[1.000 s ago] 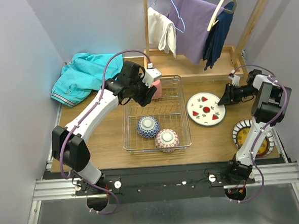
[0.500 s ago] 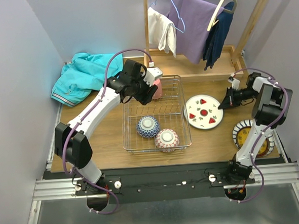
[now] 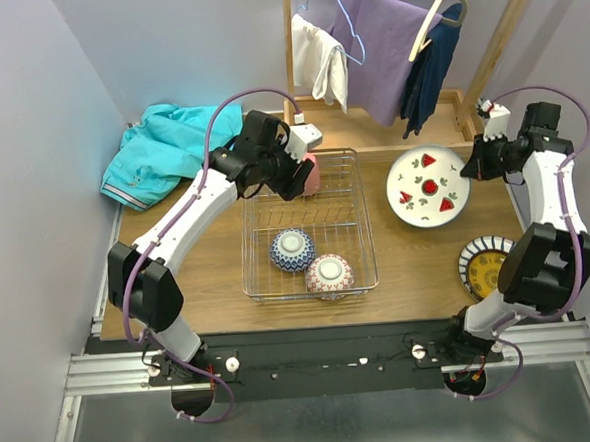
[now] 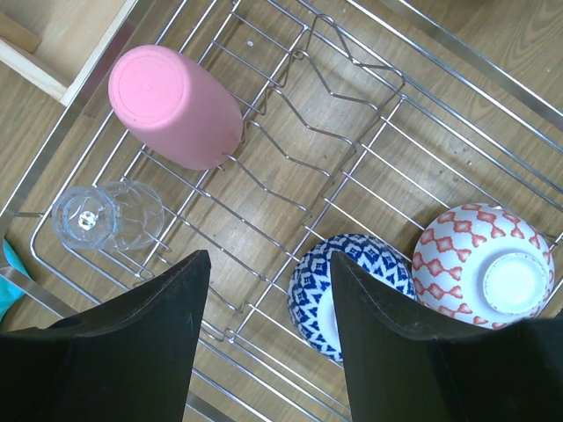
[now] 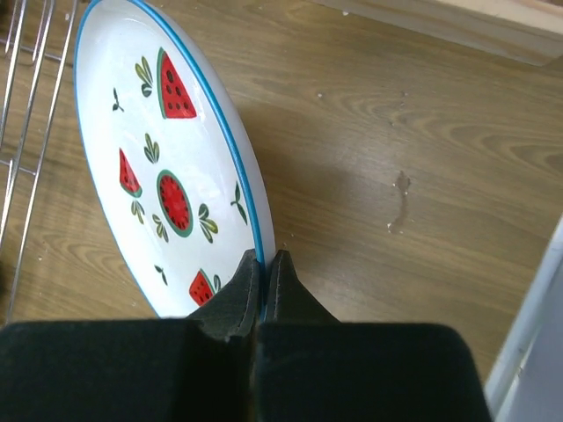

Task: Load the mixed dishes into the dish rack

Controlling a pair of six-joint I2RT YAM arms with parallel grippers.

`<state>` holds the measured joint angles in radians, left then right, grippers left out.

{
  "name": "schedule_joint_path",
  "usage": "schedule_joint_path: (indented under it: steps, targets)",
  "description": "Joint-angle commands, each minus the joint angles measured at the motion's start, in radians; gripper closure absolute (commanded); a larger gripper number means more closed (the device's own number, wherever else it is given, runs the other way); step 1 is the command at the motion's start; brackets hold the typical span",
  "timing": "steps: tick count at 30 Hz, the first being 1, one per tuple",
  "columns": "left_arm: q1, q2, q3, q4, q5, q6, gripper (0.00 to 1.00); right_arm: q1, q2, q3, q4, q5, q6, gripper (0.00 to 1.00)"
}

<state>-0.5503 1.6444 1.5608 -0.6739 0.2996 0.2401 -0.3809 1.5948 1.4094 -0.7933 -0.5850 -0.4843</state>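
Observation:
The silver wire dish rack [image 3: 245, 254] [image 4: 352, 88] holds an upturned pink cup [image 3: 310, 175] [image 4: 174, 107], a small clear glass [image 4: 107, 215], a blue-patterned bowl [image 3: 292, 249] [image 4: 352, 264] and a pink-patterned bowl [image 3: 329, 275] [image 4: 484, 264]. My left gripper [image 3: 287, 176] [image 4: 268, 259] hovers open and empty over the rack's far left, beside the cup. My right gripper [image 3: 472, 167] [image 5: 264, 257] is shut on the rim of the white plate with red fruit motifs [image 3: 428, 186] [image 5: 167, 167], held tilted above the table right of the rack. A striped-rim plate lies at the near right.
A wooden clothes rack [image 3: 369, 126] with hanging garments [image 3: 384, 45] stands along the back, close behind the lifted plate. A teal cloth [image 3: 165, 149] is bunched at the back left. Walls close in on both sides.
The right gripper closed on the plate's rim and lifted it off the table, carrying it back and to the right. The left arm has barely moved.

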Motion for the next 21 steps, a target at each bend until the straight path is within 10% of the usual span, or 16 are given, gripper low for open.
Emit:
schedule_joint_path:
  steps: [1,8,21]
  targets:
    - [-0.005,-0.008,0.025,0.016,0.021,-0.016,0.34,0.051,-0.154,0.039,-0.007,0.083,0.073,1.0]
    - [0.029,-0.101,-0.048,0.102,-0.145,-0.076,0.36,0.27,-0.398,0.083,-0.004,0.411,0.125,1.0]
    - [0.207,-0.405,-0.333,0.186,-0.169,-0.205,0.61,0.41,-0.3,0.502,-0.299,0.499,0.228,1.0]
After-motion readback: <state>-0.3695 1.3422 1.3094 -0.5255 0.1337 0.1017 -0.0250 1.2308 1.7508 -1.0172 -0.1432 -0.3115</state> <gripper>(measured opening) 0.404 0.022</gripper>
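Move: My right hand already holds the white watermelon plate by its right rim, well clear of the table. The dish rack it is bound for has its middle about 33 cm to the left, 3 cm back and 14 cm lower. In it the pink cup stands some 10 cm farther out than that middle; the blue bowl lies 6 cm nearer me and 4 cm farther left, the red-patterned bowl 12 cm nearer me and 4 cm right. From my left hand, the rack's middle is about 3 cm right and 16 cm below. I keep the plate's rim pinched in my right hand and swing it steeply up about 20 cm, easing left and back some 6 cm each as the fingers tip upward. Meanwhile my open left hand clears out from over the rack, sweeping some 10 cm left past its side edge and rising a little, turning counter-clockwise and partly closing its fingers. ##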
